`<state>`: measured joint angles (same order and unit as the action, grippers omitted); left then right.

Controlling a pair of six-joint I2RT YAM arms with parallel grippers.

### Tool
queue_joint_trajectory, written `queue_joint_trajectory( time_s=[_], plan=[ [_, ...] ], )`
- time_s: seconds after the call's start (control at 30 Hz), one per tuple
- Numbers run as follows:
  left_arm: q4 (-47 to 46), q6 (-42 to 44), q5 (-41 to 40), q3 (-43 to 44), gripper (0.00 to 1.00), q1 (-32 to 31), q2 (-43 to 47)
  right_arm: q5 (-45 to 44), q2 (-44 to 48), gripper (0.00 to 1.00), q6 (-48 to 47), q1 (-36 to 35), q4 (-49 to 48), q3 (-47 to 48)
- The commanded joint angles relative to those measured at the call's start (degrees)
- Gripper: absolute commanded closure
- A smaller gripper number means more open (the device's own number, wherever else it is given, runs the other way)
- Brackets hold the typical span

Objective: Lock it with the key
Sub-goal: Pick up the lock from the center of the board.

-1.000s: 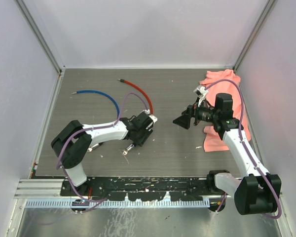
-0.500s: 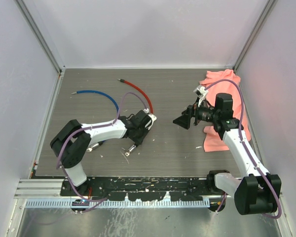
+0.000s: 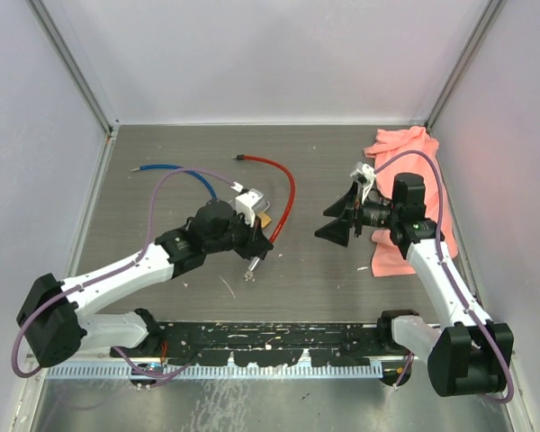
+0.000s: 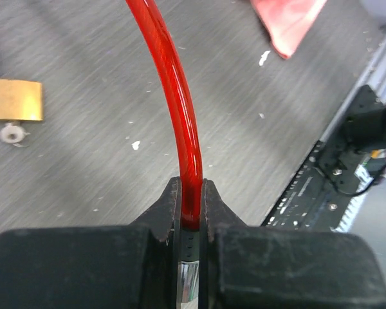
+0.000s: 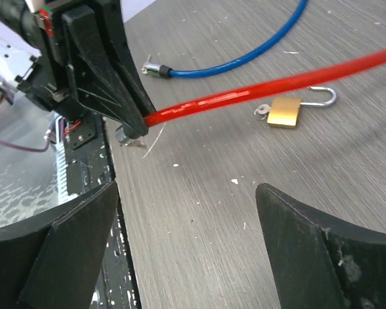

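Note:
A brass padlock (image 4: 13, 100) lies on the table with its shackle open, also visible in the right wrist view (image 5: 284, 111). A small silver key (image 4: 11, 133) sticks out of its underside. From above, the padlock (image 3: 265, 219) peeks out beside my left wrist. My left gripper (image 4: 191, 187) is shut on a red cable (image 4: 174, 96) near its metal end (image 3: 250, 267); the cable arcs up and back over the table (image 3: 292, 189). My right gripper (image 3: 337, 220) hangs open and holds nothing, facing the left gripper (image 5: 116, 96) across a gap.
A blue cable (image 3: 175, 169) lies at the back left, its end (image 5: 156, 69) showing in the right wrist view. A pink cloth (image 3: 405, 144) is bunched at the back right under the right arm. The black rail (image 3: 279, 346) runs along the near edge.
The left gripper has shut on the red cable. That arm rose, lifting the cable with it. The right gripper shifted only slightly.

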<state>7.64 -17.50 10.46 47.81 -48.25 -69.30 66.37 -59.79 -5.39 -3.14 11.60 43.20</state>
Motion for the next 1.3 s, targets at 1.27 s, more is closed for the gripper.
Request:
queue_joint_trajectory(
  time_s=[1.27],
  plan=[
    [-42.2, -20.8, 11.0, -8.2, 1.0, 0.1, -5.8, -5.1, -7.0, 0.12, 29.2, -5.0, -22.5, -0.5]
  ],
)
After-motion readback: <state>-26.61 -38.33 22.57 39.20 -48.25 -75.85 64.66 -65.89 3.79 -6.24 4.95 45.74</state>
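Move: The left hand already holds the red lock by its metal end, about 15 cm above the table. The open right gripper it is being brought to lies some 15 cm to its right, 4 cm ahead and 4 cm higher. From the right hand, the lock's cable just beyond the left fingers is about 9 cm left and 2 cm ahead, roughly level. The brass padlock lies on the table about 12 cm straight ahead of the left hand, 15 cm below. Keeping its pinch on the red lock's metal end, the left hand carries it about 6 cm right towards the open right gripper, first drawing back 2 cm, then rising nearly 3 cm while its fingers swing up some 25 degrees to near level. The right hand edges back 1 cm, rolls about 15 degrees and unrolls, then advances 3 cm forward and a little left towards the cable, fingers still wide. ##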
